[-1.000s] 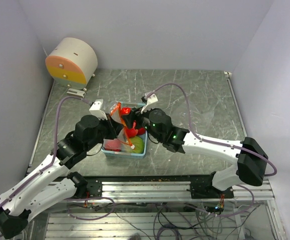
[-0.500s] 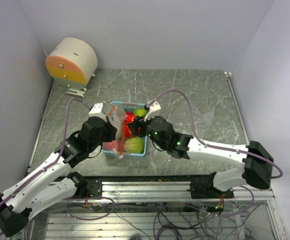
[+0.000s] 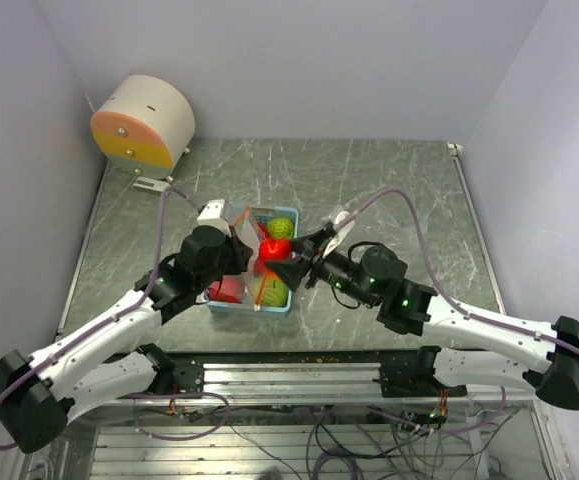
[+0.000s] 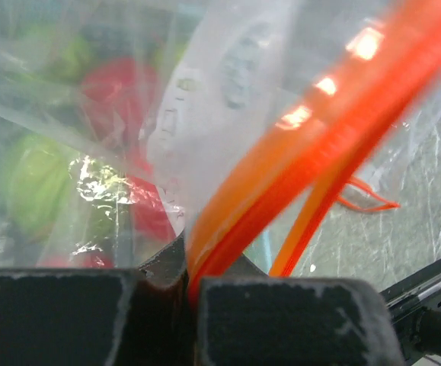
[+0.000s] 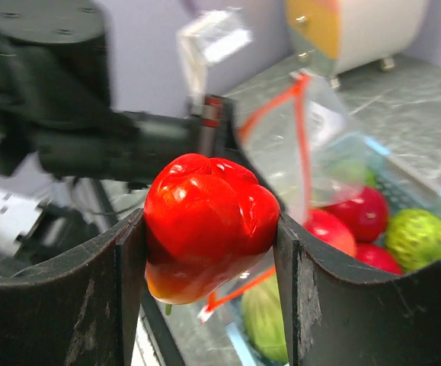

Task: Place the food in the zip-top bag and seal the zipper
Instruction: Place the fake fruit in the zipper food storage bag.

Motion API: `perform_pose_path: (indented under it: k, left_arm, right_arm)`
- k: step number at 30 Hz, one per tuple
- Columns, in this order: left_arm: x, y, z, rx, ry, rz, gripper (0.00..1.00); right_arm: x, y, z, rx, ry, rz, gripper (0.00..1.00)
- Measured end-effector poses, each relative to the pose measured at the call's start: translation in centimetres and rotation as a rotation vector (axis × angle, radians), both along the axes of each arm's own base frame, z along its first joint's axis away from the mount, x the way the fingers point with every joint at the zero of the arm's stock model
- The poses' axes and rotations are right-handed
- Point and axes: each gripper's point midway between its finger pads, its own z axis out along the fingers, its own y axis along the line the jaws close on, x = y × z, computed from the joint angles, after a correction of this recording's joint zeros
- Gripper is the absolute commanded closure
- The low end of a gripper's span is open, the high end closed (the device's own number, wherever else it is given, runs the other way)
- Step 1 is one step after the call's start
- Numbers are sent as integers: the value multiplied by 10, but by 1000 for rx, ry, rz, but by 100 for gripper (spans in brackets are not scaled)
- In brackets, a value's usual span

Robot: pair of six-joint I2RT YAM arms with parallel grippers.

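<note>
My left gripper (image 3: 235,247) is shut on the red-orange zipper (image 4: 296,145) of the clear zip-top bag (image 3: 250,262), which hangs over the light blue basket (image 3: 249,309). In the left wrist view the strip runs up from my shut gripper (image 4: 190,286), and red and green fruits show through the plastic. My right gripper (image 3: 287,260) is shut on a glossy red fruit (image 3: 274,248) and holds it just right of the bag. In the right wrist view the red fruit (image 5: 205,225) sits between the fingers (image 5: 315,297), with the bag (image 5: 281,141) behind. More food (image 5: 361,213) lies in the basket.
A cream and orange drum-shaped device (image 3: 144,122) stands at the back left corner. Purple cables (image 3: 409,215) loop above both arms. The grey marbled table (image 3: 399,190) is walled in by pale panels, with a metal rail (image 3: 299,375) along its near edge.
My right gripper has lifted the red fruit out of the basket and drawn back to the right. My left gripper has come down, keeping the bag by its zipper over the basket.
</note>
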Motion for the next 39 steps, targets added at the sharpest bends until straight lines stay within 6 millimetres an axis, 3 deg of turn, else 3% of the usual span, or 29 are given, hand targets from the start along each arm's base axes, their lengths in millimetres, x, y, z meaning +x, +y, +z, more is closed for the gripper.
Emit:
perform_pose_path:
  k: [6,10,16,19,26,30,36,39]
  left_arm:
    - [-4,-12,-53,-9,67,-42,93]
    - [-4,-12,-49,-30,50,-42,93]
    - [-6,-3,-40,-44,11,-18,93]
    - [-9,0,-44,-44,14,-17,93]
    - [-13,-1,-47,-55,28,-31,93]
    - [-17,1,-52,-42,47,-33,93]
    - [-22,-2,-41,-41,65,-59,93]
    - [-21,-6,-26,-56,56,-72,93]
  right_arm:
    - [-24,23,-34,-35,27,175,80]
    - [-25,32,-57,-64,62,207,80]
    - [-15,41,-72,-37,90,193,80]
    - [-3,42,-82,-30,111,160,80]
    - [43,37,-142,-102,210,20,82]
    - [63,41,-146,-87,223,-67,80]
    - [94,44,-145,-73,247,-233,67]
    - [102,45,-146,-96,250,-301,44]
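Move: The red pepper is already in my right fingers. The bag's open mouth lies about 9 cm ahead of that hand, 5 cm to its left and 13 cm lower. From the same hand, the basket's middle is roughly 10 cm ahead, 4 cm left, and the striped melon 2 cm ahead, 1 cm left, both far below. From my left hand, pinching the zipper edge, the mouth is some 3 cm ahead, 4 cm right and slightly lower. With my right hand I first sink and ease back and left, then swing forward and down around 13 cm, finishing level, to bring the gripped pepper in between the orange zipper strips; the fingers tip down about 15 degrees and turn clockwise late on. My left hand keeps its pinch on the bag edge, dips about 5 cm, draws slightly back, then comes partly up again. ##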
